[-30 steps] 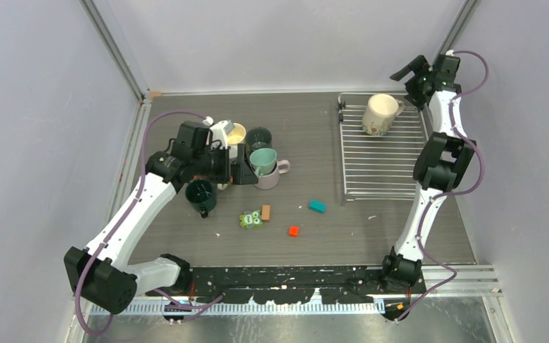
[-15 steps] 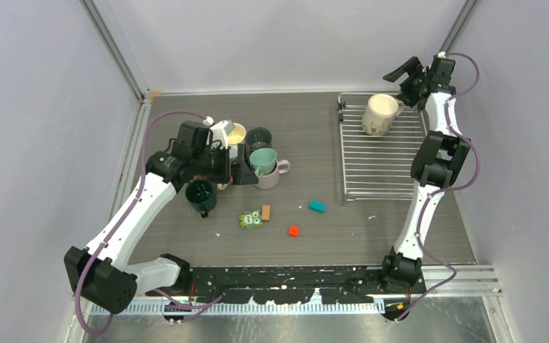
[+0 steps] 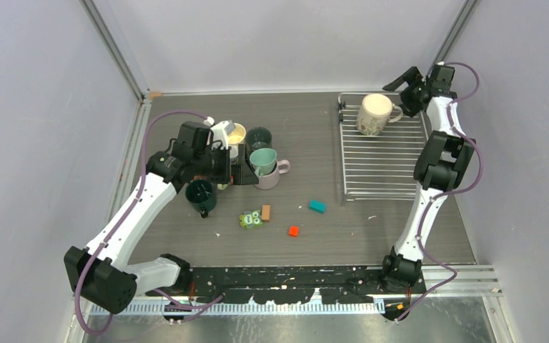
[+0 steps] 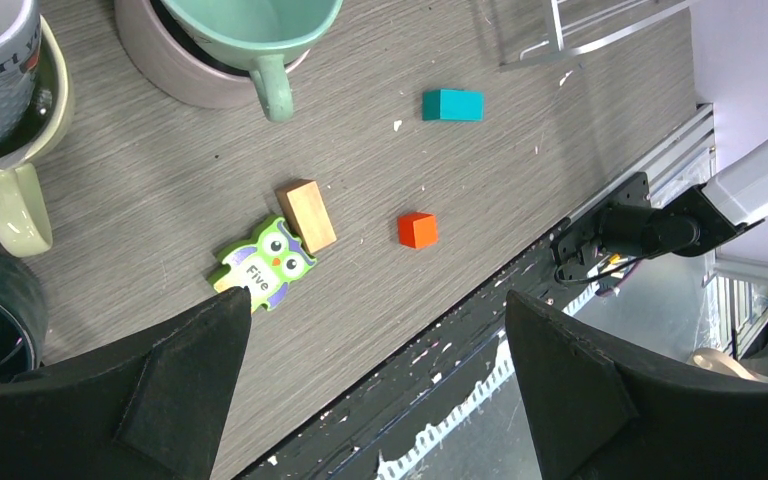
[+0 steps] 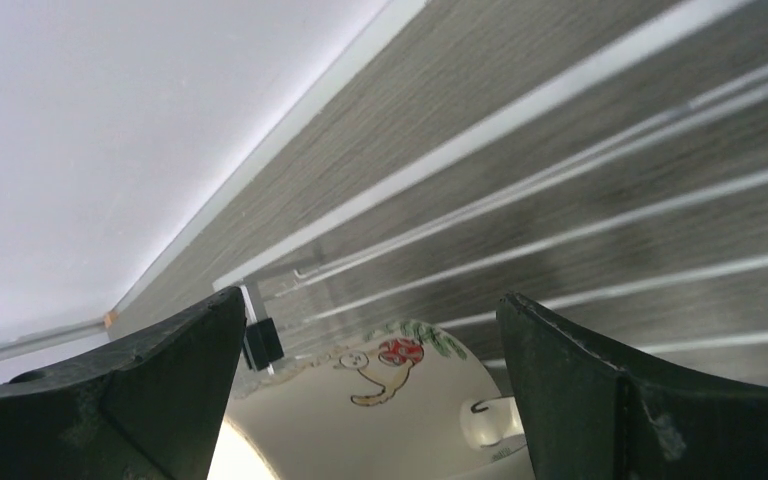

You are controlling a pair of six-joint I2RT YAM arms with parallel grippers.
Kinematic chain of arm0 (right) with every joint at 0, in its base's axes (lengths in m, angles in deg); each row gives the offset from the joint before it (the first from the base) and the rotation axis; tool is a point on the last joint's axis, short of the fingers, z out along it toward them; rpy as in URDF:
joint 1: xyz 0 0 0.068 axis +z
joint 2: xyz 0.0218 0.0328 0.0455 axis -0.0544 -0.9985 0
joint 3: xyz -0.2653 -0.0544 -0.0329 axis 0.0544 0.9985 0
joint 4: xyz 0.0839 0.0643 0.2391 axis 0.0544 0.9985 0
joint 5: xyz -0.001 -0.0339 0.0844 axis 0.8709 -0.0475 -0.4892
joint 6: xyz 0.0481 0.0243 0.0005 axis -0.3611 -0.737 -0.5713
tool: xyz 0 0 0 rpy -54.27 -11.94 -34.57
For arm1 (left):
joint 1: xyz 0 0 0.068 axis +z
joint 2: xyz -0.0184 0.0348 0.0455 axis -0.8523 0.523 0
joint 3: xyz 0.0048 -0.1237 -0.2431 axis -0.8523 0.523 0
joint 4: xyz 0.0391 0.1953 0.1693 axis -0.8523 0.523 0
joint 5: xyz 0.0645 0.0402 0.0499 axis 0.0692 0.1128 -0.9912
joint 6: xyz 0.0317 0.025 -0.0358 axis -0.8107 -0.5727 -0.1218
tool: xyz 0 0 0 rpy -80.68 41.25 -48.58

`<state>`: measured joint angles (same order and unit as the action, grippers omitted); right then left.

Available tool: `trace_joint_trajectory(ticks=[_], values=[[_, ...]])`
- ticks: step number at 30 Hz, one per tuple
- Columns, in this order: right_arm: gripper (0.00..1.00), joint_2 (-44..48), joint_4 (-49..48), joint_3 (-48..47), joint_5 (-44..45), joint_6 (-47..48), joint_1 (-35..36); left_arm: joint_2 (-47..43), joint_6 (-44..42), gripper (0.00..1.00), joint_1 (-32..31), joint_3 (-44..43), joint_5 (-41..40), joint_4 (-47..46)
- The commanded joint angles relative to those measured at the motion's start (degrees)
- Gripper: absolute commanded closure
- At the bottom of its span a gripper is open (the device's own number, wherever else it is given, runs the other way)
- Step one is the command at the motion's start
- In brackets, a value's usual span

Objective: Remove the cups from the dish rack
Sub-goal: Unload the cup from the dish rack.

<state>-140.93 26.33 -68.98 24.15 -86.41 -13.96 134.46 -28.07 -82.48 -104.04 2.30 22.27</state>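
One cream cup (image 3: 374, 114) with a painted figure stands at the far end of the dish rack (image 3: 382, 161). My right gripper (image 3: 402, 91) hovers open just behind its handle. In the right wrist view the cup (image 5: 360, 400) sits below and between the open fingers (image 5: 140, 390), nudged but not held. On the table at the left stand several cups: cream (image 3: 236, 133), dark teal (image 3: 259, 137), light teal (image 3: 263, 160) nested in mauve (image 3: 277, 176), and dark green (image 3: 201, 195). My left gripper (image 3: 239, 171) is open and empty beside them.
Toy pieces lie on the table in front: a teal block (image 3: 317, 206), a red block (image 3: 294, 231), a wooden block (image 3: 266, 212) and a green owl piece (image 3: 250, 219). Walls stand close behind and to the right of the rack.
My right gripper has come down and slightly toward the front, closer to the cream cup's handle. The cup sits slightly further left. The left arm has not moved.
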Motion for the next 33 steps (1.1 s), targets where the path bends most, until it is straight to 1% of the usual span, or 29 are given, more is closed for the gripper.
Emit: trace_joint_trajectory(ticks=[1, 10, 19, 25, 33], values=[[0.0, 7.71, 0.08, 4.65, 1.31, -1.62, 0.38, -0.33, -0.97, 0.0, -0.31, -1.59, 1.11, -1.49], [0.0, 14.96, -5.98, 17.17, 3.13, -8.46, 0.37, -0.69, -0.97, 0.0, -0.84, -1.41, 1.28, -1.51], [0.0, 24.47, -20.05, 34.75, 4.15, -17.87, 0.38, -1.1, -0.89, 0.0, -1.25, -1.06, 1.13, -1.52], [0.0, 26.36, -22.88, 37.83, 4.68, -20.19, 0.47, -0.77, -0.86, 0.0, -1.91, -1.16, 1.27, -1.76], [0.0, 23.67, -19.52, 33.32, 4.07, -17.45, 0.64, -0.71, -0.96, 0.0, -2.18, -1.32, 1.21, -1.53]])
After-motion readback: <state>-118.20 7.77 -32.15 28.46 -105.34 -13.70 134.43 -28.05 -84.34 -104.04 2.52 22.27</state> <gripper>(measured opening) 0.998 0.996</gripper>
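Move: The cream cup, the last one on the dish rack, stands about 9 cm to the right hand's left, some 4 cm back and 6 cm below it. Its handle points right, only about 2 cm left and 3 cm back of the hand, some 5 cm below. The rack's middle lies roughly 11 cm back, 10 cm left and 12 cm down. From the idle left hand the cup is about 30 cm ahead, 41 cm right and 14 cm lower. The right hand, fingers wide open, draws back about 7.5 cm along the cream cup's right side, drifting some 2 cm left, with its rear finger bearing on the handle and carrying it back. As it goes it turns roughly 15 degrees clockwise and rolls its left side up by about 10 degrees, then stops drawing back and eases up about 1 cm, still without closing. ##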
